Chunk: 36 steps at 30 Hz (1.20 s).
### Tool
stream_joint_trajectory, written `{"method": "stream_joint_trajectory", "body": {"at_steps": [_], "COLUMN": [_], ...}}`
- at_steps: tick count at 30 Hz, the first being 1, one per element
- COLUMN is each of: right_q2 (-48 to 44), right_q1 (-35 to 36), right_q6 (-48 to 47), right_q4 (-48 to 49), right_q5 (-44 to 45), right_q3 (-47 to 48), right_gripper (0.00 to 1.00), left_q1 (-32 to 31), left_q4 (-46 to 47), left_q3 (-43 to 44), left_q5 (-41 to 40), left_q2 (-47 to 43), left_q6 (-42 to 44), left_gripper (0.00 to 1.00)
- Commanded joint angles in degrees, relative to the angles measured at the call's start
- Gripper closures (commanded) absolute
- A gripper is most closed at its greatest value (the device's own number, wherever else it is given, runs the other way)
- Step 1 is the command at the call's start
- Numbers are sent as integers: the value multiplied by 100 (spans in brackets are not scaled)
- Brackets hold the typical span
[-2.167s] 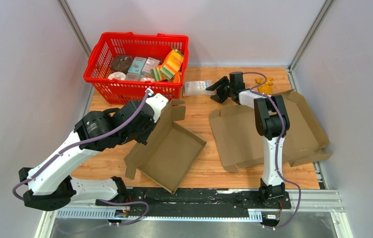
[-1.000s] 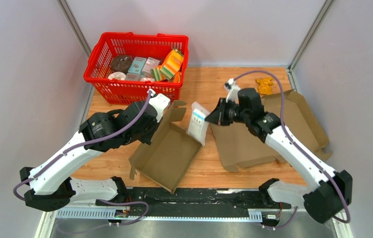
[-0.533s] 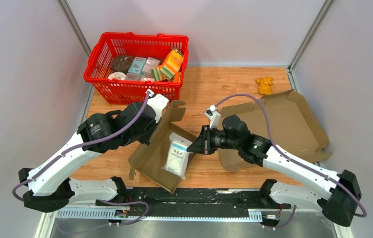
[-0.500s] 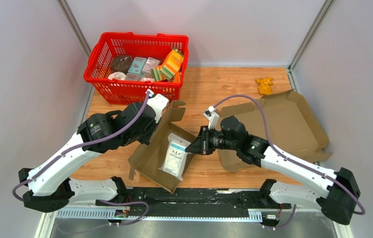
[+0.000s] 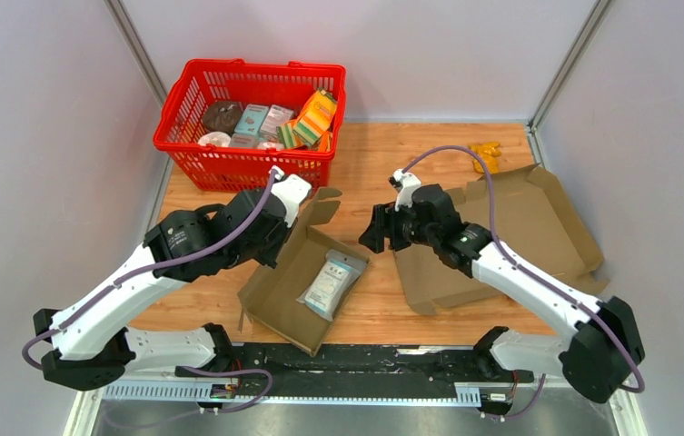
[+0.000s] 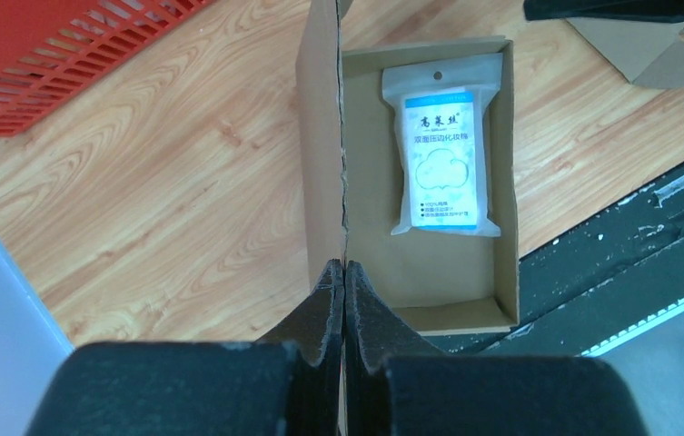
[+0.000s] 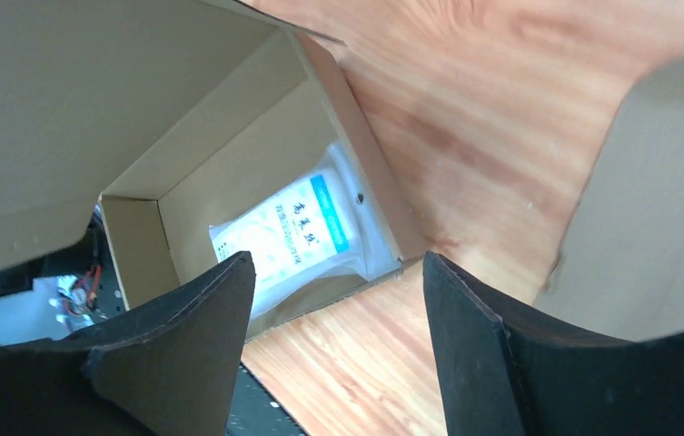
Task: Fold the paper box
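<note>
The brown paper box (image 5: 274, 291) stands as an open tray left of centre, its near corner over the black rail. My left gripper (image 6: 344, 268) is shut on the box's left wall (image 6: 324, 136), pinching the cardboard edge. Inside the box lies a white packet with a blue label (image 5: 329, 283), flat on the bottom (image 6: 440, 150). My right gripper (image 5: 379, 238) hangs open just right of the box, above the wood, with nothing between its fingers (image 7: 338, 263). It looks down at the packet (image 7: 297, 232).
A second cardboard blank (image 5: 520, 227) lies unfolded at the right, under the right arm. A red basket (image 5: 183, 100) full of groceries stands at the back left. A small yellow toy (image 5: 486, 154) sits at the back right. The black rail (image 5: 365, 359) runs along the near edge.
My right gripper carried the white packet from the back of the table into the box, let it go, opened and pulled back to the right. The left gripper kept its hold.
</note>
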Motion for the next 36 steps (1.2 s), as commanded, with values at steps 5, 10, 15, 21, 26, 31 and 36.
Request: {"method": "stream_joint_trajectory", "body": {"at_steps": [5, 10, 15, 21, 26, 31, 36], "right_q2": [-86, 854, 1303, 1383, 1409, 1330, 646], "right_q1": [-7, -86, -95, -104, -104, -95, -261], "right_q6": [-2500, -3088, -3160, -2985, -2738, -2466, -2045], "right_q4": [1507, 2080, 2650, 2958, 3223, 2994, 2890], "right_q5": [-1001, -1695, -2014, -2672, -2797, -2315, -900], "right_q3": [407, 1013, 1172, 1146, 987, 1014, 478], "right_gripper": [29, 30, 33, 51, 71, 100, 100], "left_q1": [23, 23, 23, 23, 23, 23, 23], "left_q4": [317, 255, 308, 369, 422, 448, 615], "left_q3": [-269, -278, -331, -340, -296, -243, -322], "left_q5": [280, 359, 455, 473, 491, 254, -614], "left_q2": [-396, -484, -581, -607, -537, -528, -966], "left_q6": [343, 431, 563, 642, 651, 424, 36], "left_gripper": [100, 100, 100, 100, 100, 100, 52]}}
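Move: The lid's far corner, with the lid standing along the tray's left side, lies about 5 cm ahead of the open right hand, 8 cm to its left and 7 cm higher. The cotton pack lies some 4 cm back, 7 cm left and 13 cm below that hand; the red basket's middle is roughly 24 cm ahead and 24 cm left. The left hand grips the lid's top edge, and that corner is about 11 cm ahead and 14 cm right of it, some 6 cm lower. Leftwards and up, with some forward reach, the open right hand rises from beside the tray, dips slightly, then climbs to the lid's far corner, roughly 12 cm in all. It swings counter-clockwise and tips its fingers up by over 30 degrees, then closes fully, pinching the edge. The left hand keeps its pinch while easing back about a centimetre, then starts opening around the edge. ##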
